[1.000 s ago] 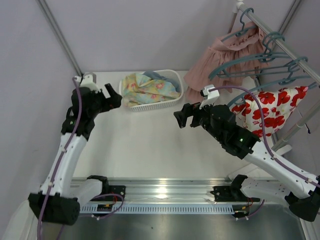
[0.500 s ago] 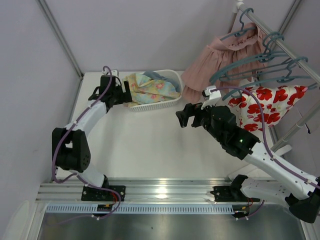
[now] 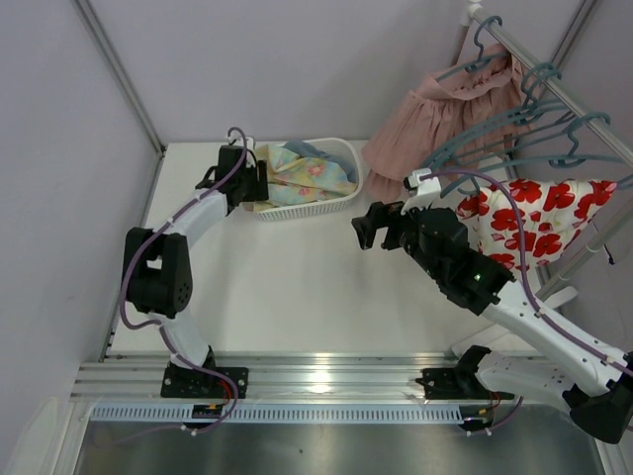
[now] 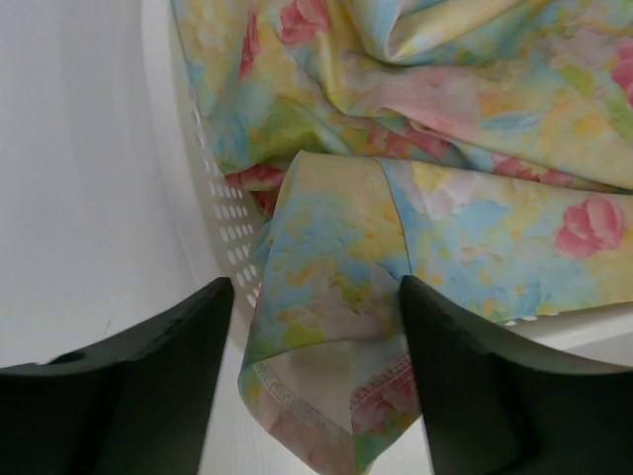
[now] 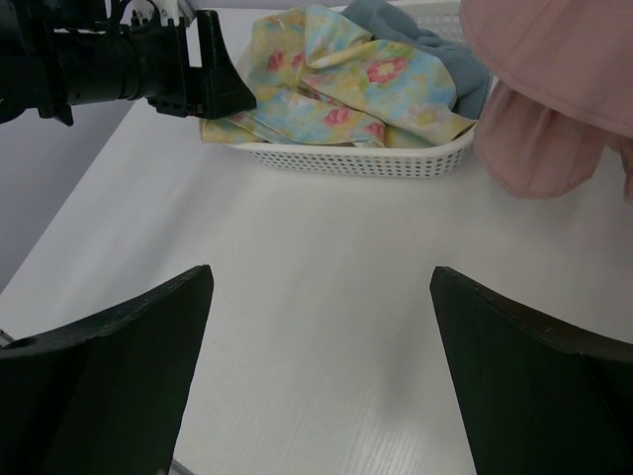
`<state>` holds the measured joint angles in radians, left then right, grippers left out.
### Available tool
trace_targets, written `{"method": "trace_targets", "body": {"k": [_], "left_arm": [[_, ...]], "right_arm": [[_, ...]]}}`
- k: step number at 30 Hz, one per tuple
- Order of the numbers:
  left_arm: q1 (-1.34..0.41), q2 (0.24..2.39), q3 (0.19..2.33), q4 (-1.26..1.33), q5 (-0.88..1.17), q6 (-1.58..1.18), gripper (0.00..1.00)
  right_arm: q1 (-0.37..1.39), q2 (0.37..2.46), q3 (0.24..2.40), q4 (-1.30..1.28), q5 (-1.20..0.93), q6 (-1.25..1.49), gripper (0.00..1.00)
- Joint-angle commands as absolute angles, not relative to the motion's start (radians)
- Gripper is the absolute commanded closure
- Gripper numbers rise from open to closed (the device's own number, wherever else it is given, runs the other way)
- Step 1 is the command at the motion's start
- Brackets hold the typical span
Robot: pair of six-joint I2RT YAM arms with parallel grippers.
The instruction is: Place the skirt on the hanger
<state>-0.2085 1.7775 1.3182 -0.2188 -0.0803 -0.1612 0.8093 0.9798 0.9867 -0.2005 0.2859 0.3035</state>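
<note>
The skirt (image 3: 297, 176), pastel yellow, green and blue with pink flowers, lies bunched in a white basket (image 3: 341, 203) at the back of the table. One hemmed corner hangs over the basket's left rim (image 4: 223, 213). My left gripper (image 4: 315, 297) stands open there, one finger on each side of that corner of the skirt (image 4: 326, 327). My right gripper (image 3: 368, 226) hovers open over bare table, right of the basket, with nothing between its fingers (image 5: 148, 336). Several teal hangers (image 3: 539, 79) hang on the rail at upper right.
A dusty-pink pleated skirt (image 3: 435, 114) and a white garment with red flowers (image 3: 534, 218) hang on the rail beside the right arm. A grey-blue cloth (image 5: 425, 30) lies under the skirt in the basket. Walls close in left and back.
The left arm has reached forward to the basket's left end, and its jaws have narrowed around the skirt's hanging corner. The right arm has barely moved.
</note>
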Motion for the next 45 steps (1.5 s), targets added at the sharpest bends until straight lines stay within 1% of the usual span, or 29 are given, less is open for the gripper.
{"method": "trace_targets", "body": {"k": [1, 3, 4, 5, 6, 9, 10, 15, 17, 19, 22, 27, 31, 33, 34, 36, 38, 39, 41, 45], "left_arm": [[-0.207, 1.789, 1.353, -0.176, -0.112, -0.13, 0.31], [-0.207, 1.793, 1.353, -0.179, -0.101, -0.126, 0.41], [-0.209, 1.795, 1.354, -0.181, -0.089, -0.124, 0.52], [-0.209, 1.795, 1.356, -0.183, -0.09, -0.124, 0.59], [-0.21, 1.787, 1.362, -0.183, -0.092, -0.124, 0.71], [-0.21, 1.751, 1.367, -0.184, -0.109, -0.13, 0.97], [-0.21, 1.735, 1.365, -0.186, -0.113, -0.132, 1.0], [-0.213, 1.608, 1.385, -0.224, -0.144, -0.13, 1.0], [-0.215, 1.513, 1.396, -0.241, -0.15, -0.143, 1.0], [-0.215, 1.406, 1.401, -0.244, -0.137, -0.169, 1.0], [-0.218, 1.312, 1.459, -0.287, -0.091, -0.19, 1.0], [-0.23, 1.139, 1.617, -0.46, -0.064, -0.202, 1.0], [-0.256, 1.031, 1.652, -0.604, -0.008, -0.236, 1.0], [-0.294, 0.985, 1.571, -0.641, 0.02, -0.253, 1.0], [-0.351, 0.933, 1.533, -0.644, 0.014, -0.277, 1.0], [-0.412, 0.882, 1.421, -0.658, -0.049, -0.302, 1.0], [-0.497, 0.799, 1.248, -0.672, -0.121, -0.363, 1.0], [-0.544, 0.741, 1.215, -0.676, -0.13, -0.408, 1.0], [-0.59, 0.683, 1.065, -0.69, -0.153, -0.455, 1.0], [-0.737, 0.58, 0.911, -0.71, -0.175, -0.572, 1.0]], "right_arm": [[0.796, 0.976, 0.982, -0.179, 0.304, 0.307, 0.01], [0.792, 0.98, 0.98, -0.179, 0.304, 0.31, 0.01], [0.785, 0.983, 0.979, -0.181, 0.304, 0.314, 0.01], [0.784, 0.985, 0.979, -0.183, 0.302, 0.318, 0.01], [0.782, 0.988, 0.976, -0.181, 0.301, 0.322, 0.01], [0.781, 0.989, 0.968, -0.173, 0.296, 0.334, 0.01], [0.778, 0.989, 0.969, -0.172, 0.293, 0.336, 0.01], [0.778, 0.982, 0.986, -0.192, 0.284, 0.342, 0.01], [0.778, 0.973, 0.992, -0.193, 0.267, 0.348, 0.0], [0.778, 0.968, 0.997, -0.184, 0.246, 0.351, 0.01], [0.781, 0.971, 1.029, -0.184, 0.198, 0.356, 0.01], [0.801, 0.977, 1.075, -0.19, 0.144, 0.354, 0.01], [0.827, 0.973, 1.1, -0.192, 0.149, 0.357, 0.01], [0.841, 0.974, 1.107, -0.201, 0.16, 0.367, 0.01], [0.844, 0.979, 1.111, -0.206, 0.164, 0.371, 0.01], [0.851, 0.98, 1.114, -0.225, 0.178, 0.388, 0.01], [0.856, 0.985, 1.108, -0.251, 0.184, 0.402, 0.01], [0.862, 0.986, 1.101, -0.259, 0.184, 0.413, 0.01], [0.87, 0.986, 1.079, -0.279, 0.189, 0.422, 0.0], [0.908, 1.002, 1.04, -0.302, 0.202, 0.431, 0.01]]}}
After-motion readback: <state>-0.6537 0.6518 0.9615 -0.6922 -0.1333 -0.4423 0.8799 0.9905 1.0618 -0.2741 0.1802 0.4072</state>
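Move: The floral skirt's corner, hanging over the basket's left end, is already between the open left fingers, about 1 cm below the hand point. The skirt's bulk lies about 9 cm right and 3 ahead, in the white basket, centred 10 right, 3 ahead, 4 lower; the blue cloth sits 13 right and 9 ahead. From the right hand, the corner is about 21 cm ahead, 22 left, 19 down. Left fingers pinch the skirt corner, lift it about 40 cm, draw it back 28 cm, then lower it. ##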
